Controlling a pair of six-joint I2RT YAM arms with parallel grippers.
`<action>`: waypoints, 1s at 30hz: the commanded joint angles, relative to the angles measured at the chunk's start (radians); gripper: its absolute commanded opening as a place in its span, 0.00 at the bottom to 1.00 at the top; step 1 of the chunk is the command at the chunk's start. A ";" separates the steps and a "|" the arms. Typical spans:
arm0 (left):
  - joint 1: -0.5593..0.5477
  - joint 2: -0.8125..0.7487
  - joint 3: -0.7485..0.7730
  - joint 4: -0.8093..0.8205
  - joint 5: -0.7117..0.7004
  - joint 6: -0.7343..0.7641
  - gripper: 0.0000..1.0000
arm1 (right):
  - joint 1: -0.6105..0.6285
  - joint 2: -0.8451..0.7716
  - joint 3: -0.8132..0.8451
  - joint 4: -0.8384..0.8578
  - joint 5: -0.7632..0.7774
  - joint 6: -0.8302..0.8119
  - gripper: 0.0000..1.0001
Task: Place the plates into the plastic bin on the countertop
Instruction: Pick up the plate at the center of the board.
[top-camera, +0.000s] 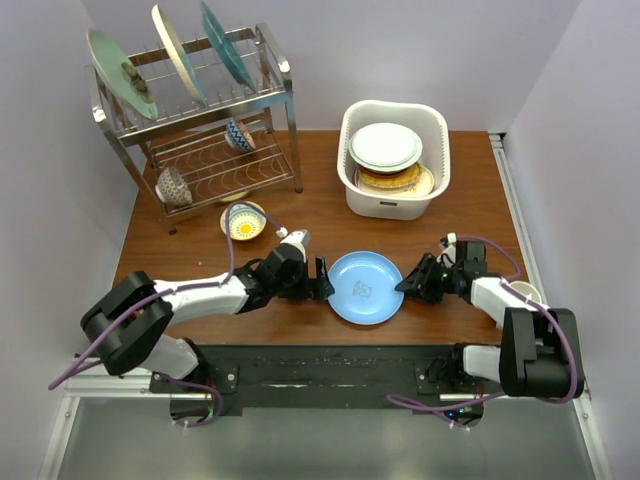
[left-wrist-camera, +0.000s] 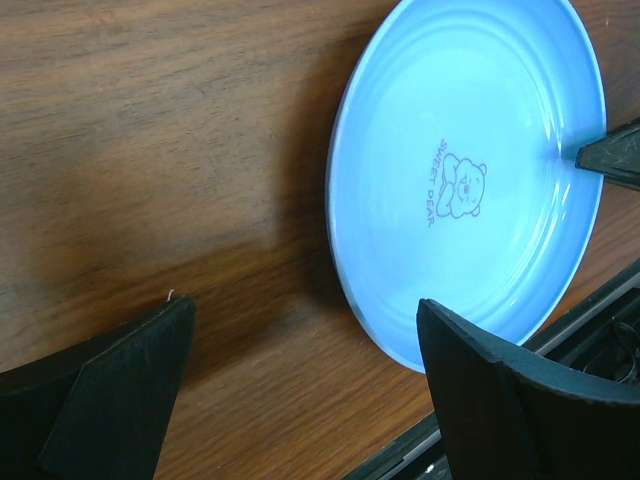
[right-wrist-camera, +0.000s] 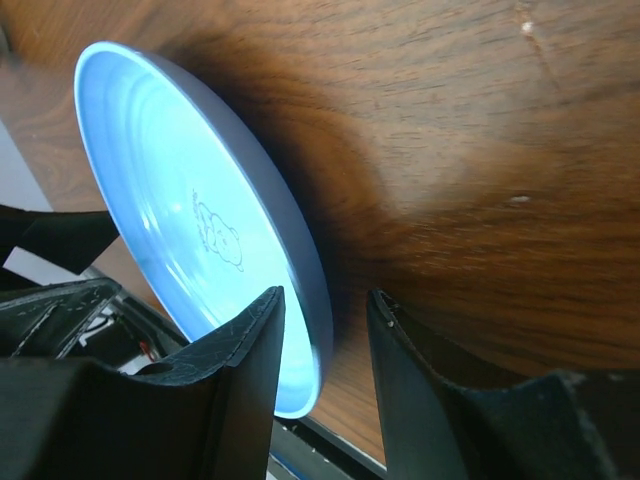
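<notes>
A light blue plate (top-camera: 365, 287) with a small bear drawing lies on the wooden countertop near the front edge. It fills the upper right of the left wrist view (left-wrist-camera: 470, 170). My left gripper (top-camera: 322, 280) (left-wrist-camera: 305, 310) stands wide open just left of the plate, holding nothing. My right gripper (top-camera: 405, 282) (right-wrist-camera: 325, 295) straddles the plate's (right-wrist-camera: 190, 220) right rim, one finger over the inside and one outside, with a gap still showing. The white plastic bin (top-camera: 392, 106) stands behind, holding a white plate (top-camera: 386, 146) over a yellow woven-look plate (top-camera: 398, 183).
A steel wire dish rack (top-camera: 275, 95) stands at the back left with three plates upright on its top tier and bowls on the lower tier. A small yellow-and-blue bowl (top-camera: 244, 220) sits on the table before it. A cream cup (top-camera: 527, 292) is behind the right arm.
</notes>
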 joint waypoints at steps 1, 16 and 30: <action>-0.008 0.008 0.036 0.037 0.026 0.015 0.97 | 0.023 0.032 -0.041 0.058 0.004 0.009 0.43; -0.020 0.039 0.074 0.000 0.037 0.033 0.97 | 0.080 0.043 -0.058 0.097 0.044 0.038 0.02; -0.019 -0.027 0.069 -0.058 -0.035 0.032 0.98 | 0.088 0.000 -0.030 0.052 0.069 0.033 0.00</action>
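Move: Some 10 cm to the right hand's left and about level with it lies the blue plate's middle, roughly 2 cm lower, with the near rim already between the half-open fingers. The plastic bin stands about 29 cm ahead of this hand and 3 cm to its left; the white mug is some 25 cm to its right and 3 cm back. From the left hand, the plate's middle is about 13 cm to the right and 4 cm below. Sliding about 2 cm left onto the blue plate's right rim, then easing down a little, the right hand shuts its fingers and pinches the rim, one finger inside the plate and one outside, and stays there. The left hand, kept wide open at the plate's left rim, nudges just over 1 cm right towards the rim and drifts partly back, its near finger against the plate's edge. ##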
